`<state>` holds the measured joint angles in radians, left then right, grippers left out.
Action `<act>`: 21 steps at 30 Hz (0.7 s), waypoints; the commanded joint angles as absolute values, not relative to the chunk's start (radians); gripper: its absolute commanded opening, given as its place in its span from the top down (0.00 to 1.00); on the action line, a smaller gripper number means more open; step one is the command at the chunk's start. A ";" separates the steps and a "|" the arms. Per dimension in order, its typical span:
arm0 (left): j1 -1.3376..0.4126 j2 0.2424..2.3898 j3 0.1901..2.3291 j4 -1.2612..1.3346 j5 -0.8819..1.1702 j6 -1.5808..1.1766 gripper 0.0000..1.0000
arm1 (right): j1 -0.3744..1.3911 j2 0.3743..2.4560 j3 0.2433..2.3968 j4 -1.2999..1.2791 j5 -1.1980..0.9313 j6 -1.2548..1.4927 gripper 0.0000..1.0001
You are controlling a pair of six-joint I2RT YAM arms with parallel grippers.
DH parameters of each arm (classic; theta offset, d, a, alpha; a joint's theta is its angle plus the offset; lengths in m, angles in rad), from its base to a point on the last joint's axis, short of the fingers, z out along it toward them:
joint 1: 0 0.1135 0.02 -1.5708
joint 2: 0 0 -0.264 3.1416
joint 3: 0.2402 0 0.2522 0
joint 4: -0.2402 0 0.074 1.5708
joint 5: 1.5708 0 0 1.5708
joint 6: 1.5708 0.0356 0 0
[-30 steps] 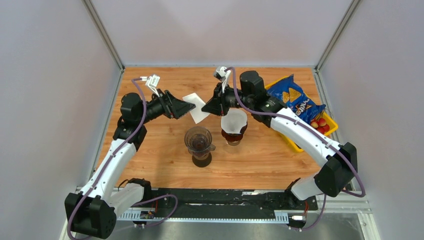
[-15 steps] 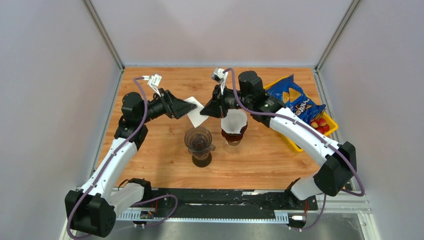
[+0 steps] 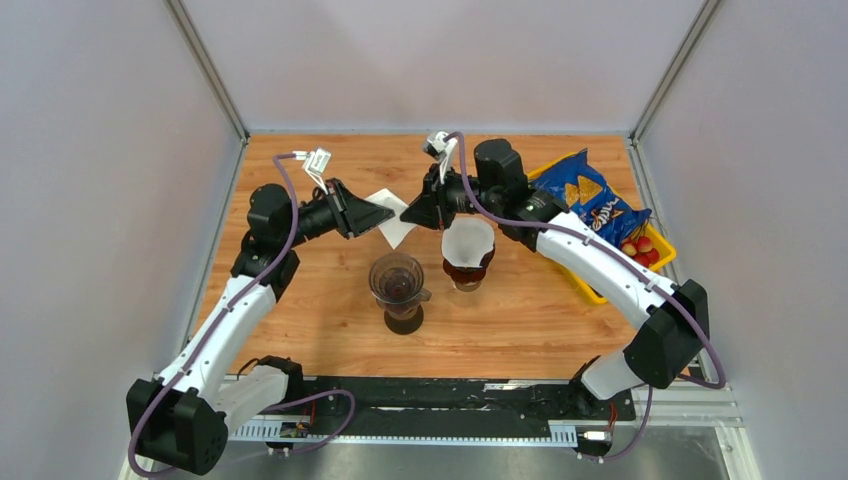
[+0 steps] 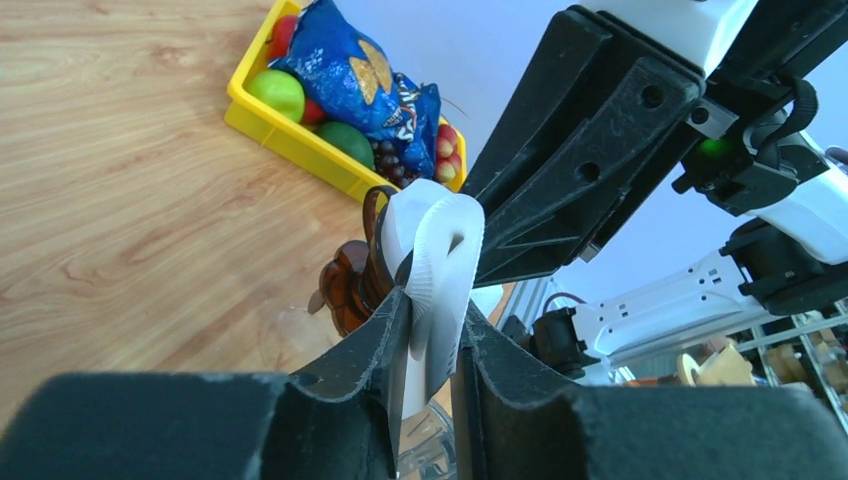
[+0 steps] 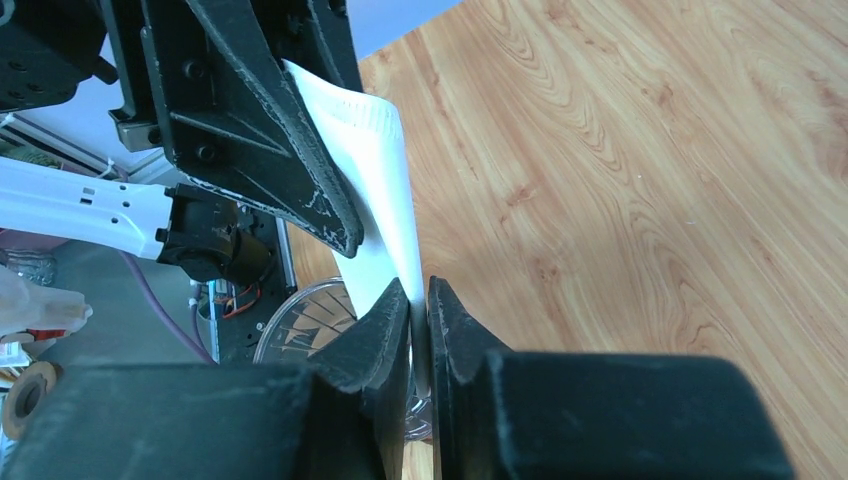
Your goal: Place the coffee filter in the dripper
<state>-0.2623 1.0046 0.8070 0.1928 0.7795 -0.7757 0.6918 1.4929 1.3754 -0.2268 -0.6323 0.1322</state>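
A white coffee filter (image 3: pixel 393 216) hangs in the air above the table's middle, held from both sides. My left gripper (image 3: pixel 384 213) comes in from the left with its jaws pressed on the filter's (image 4: pixel 440 255) ribbed edge, which bulges open above the fingertips (image 4: pixel 395 325). My right gripper (image 3: pixel 409 212) is shut on the opposite edge of the filter (image 5: pixel 378 190). Below and in front stands an empty clear dripper (image 3: pixel 398 279). Beside it, to the right, an amber dripper (image 3: pixel 468 262) holds a white filter (image 3: pixel 468 238).
A yellow tray (image 3: pixel 590 291) at the right edge holds a blue chips bag (image 3: pixel 588 200) and fruit (image 3: pixel 640 250). Grey walls close in the wooden table (image 3: pixel 300 300) on three sides.
My left gripper was wide open around the filter and has closed onto it. That gripper shifted slightly to the right.
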 commanded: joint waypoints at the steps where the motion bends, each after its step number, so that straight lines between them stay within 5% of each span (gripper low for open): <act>1: -0.269 0.989 0.861 0.185 0.774 -0.745 0.78 | 0.696 1.493 1.420 -0.209 -0.603 0.126 0.86; 7: -0.270 0.977 0.866 0.128 0.732 -0.704 0.99 | 0.696 1.483 1.415 -0.214 -0.553 0.126 0.83; 15: -0.269 0.962 0.843 0.152 0.725 -0.662 1.00 | 0.691 1.441 1.395 -0.218 -0.333 0.158 0.25; 19: -0.269 0.962 0.836 0.142 0.717 -0.633 1.00 | 0.681 1.397 1.361 -0.217 -0.155 0.196 0.03; 21: -0.269 0.965 0.835 0.143 0.728 -0.621 1.00 | 0.677 1.375 1.338 -0.213 -0.087 0.207 0.00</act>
<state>-0.2668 0.9806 0.8272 0.1337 0.7204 -0.6754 0.6888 1.4525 1.3621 -0.2382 -0.2913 0.1692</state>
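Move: The coffee filter hangs between the two grippers, its middle about 2 cm to the right of and 1 cm nearer the base than the left hand point, some 2 cm left of the right one, level in depth with it. From the left hand the clear dripper sits about 8 cm back, 2 cm right and 15 cm lower; the red dripper, already lined with a filter, stands 15 cm right, 1 cm back and 14 cm below. Hold the left gripper nearly in place and shut its fingers the rest of the way, pinching the filter's edge. Once they are closed, open the right fingers wide to let go, and draw the right gripper forward about 5 cm and 3 cm right, away from the filter, swinging it some 20 degrees clockwise. ##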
